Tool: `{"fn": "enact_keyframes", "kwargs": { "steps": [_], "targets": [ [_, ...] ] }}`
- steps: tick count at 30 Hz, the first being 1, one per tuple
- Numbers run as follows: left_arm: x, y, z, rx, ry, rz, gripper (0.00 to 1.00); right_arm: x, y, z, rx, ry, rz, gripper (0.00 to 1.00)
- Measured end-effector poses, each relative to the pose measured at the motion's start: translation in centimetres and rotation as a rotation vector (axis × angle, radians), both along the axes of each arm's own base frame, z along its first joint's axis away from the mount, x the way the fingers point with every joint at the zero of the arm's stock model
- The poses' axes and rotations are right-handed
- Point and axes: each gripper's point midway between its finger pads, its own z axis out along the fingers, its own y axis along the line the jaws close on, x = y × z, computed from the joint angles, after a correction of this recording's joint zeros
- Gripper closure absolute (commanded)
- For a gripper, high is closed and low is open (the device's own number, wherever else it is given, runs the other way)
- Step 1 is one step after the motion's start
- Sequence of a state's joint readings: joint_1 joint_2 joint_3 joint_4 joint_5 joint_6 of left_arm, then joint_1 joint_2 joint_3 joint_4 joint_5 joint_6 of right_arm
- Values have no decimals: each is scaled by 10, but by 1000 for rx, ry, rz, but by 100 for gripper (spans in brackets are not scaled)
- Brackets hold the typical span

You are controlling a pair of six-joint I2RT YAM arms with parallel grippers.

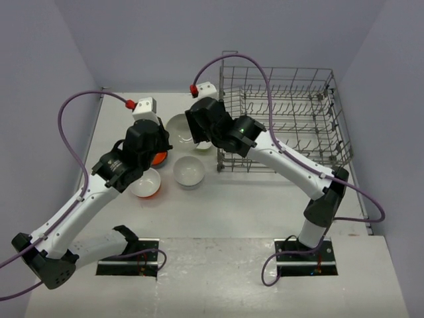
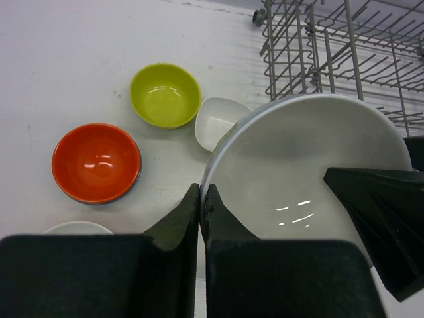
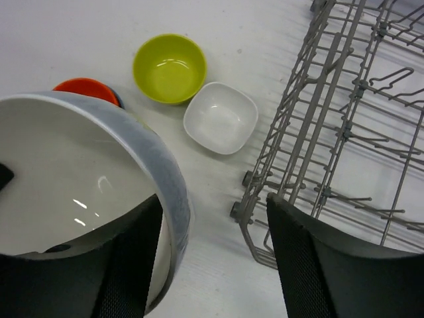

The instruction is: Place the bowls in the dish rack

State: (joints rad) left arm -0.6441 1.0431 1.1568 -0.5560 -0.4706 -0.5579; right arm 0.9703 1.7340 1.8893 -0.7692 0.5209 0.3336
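Observation:
A large bowl (image 2: 305, 159), white inside and grey-blue outside, sits between both grippers. My left gripper (image 2: 202, 193) is shut on its near rim. My right gripper (image 3: 213, 199) is open astride the opposite rim (image 3: 165, 192), one finger inside the bowl and the other well outside it. On the table lie a yellow-green bowl (image 3: 169, 68), a white squarish bowl (image 3: 220, 117) and an orange bowl (image 2: 97, 162). A white round bowl (image 1: 189, 171) and an orange bowl with a white inside (image 1: 146, 183) lie nearer the bases. The dish rack (image 1: 285, 119) stands at the right.
The rack's near corner and feet (image 3: 255, 199) are well below my right gripper's outer finger. Purple cables (image 1: 73, 126) loop over both arms. Walls close in the table at the back and sides.

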Motion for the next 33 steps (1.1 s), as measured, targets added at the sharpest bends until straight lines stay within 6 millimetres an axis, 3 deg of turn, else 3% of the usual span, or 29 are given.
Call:
{"fn": "enact_keyframes", "kwargs": {
  "steps": [4,5,6,7,12,13,14,15,22,24,26,30,33],
  "targets": [
    [3,-1,-1,-5,3,14,100,7,6,-15,-49,16,-10,54],
    [4,-2,-3,-11,9,16,100,8,7,-17,-54,19,-10,70],
    [5,-4,-4,-19,12,16,100,8,9,-19,-52,21,-11,78],
    [6,-5,-4,-20,13,17,100,8,10,-19,-53,19,-10,100],
    [8,-15,-5,-50,11,-4,100,15,5,-11,-46,-15,-50,100],
    [8,-16,-5,-54,12,-10,85,15,5,-10,-51,-23,-51,100],
    [9,-18,-5,-56,10,-17,60,16,3,-8,-60,-32,-57,100],
    [11,-21,-3,-64,3,-32,1,17,-1,-7,-77,-45,-66,100],
    [18,-50,25,-163,-84,-134,0,37,-37,2,-246,-116,-95,100],
    [18,-52,30,-170,-102,-147,0,50,-62,8,-286,-120,-107,100],
    [18,-52,36,-173,-122,-152,0,64,-102,18,-331,-128,-142,100],
    [21,-53,49,-170,-164,-160,0,79,-219,48,-426,-156,-344,100],
    [31,-60,60,-171,-195,-170,0,62,-302,62,-511,-150,-511,100]
  ]
}}
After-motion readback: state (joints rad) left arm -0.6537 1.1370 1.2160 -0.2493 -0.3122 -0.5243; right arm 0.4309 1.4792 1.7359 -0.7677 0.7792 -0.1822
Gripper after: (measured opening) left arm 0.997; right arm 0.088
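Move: The white bowl, pinched at its left rim by the left fingers, has its middle about 5 cm right of and 2 cm ahead of that hand. From the right hand, which is open around the opposite rim, it is some 6 cm left and 1 cm ahead. The dish rack's middle lies about 15 cm ahead, 28 cm right and 14 cm below; the square white bowl 8 cm ahead, 2 cm right and 18 cm below; the green bowl 11 cm ahead, 6 cm left, equally low. Close the right fingers on the bowl's right rim, dipping about 2 cm, then open the left gripper wide to let go of the left rim and ease it about 5 cm right and up. Sweep the bowl right, about 28 cm, rising and reaching somewhat forward over the dish rack, speeding up late while the right wrist turns clockwise and rolls left side down. ##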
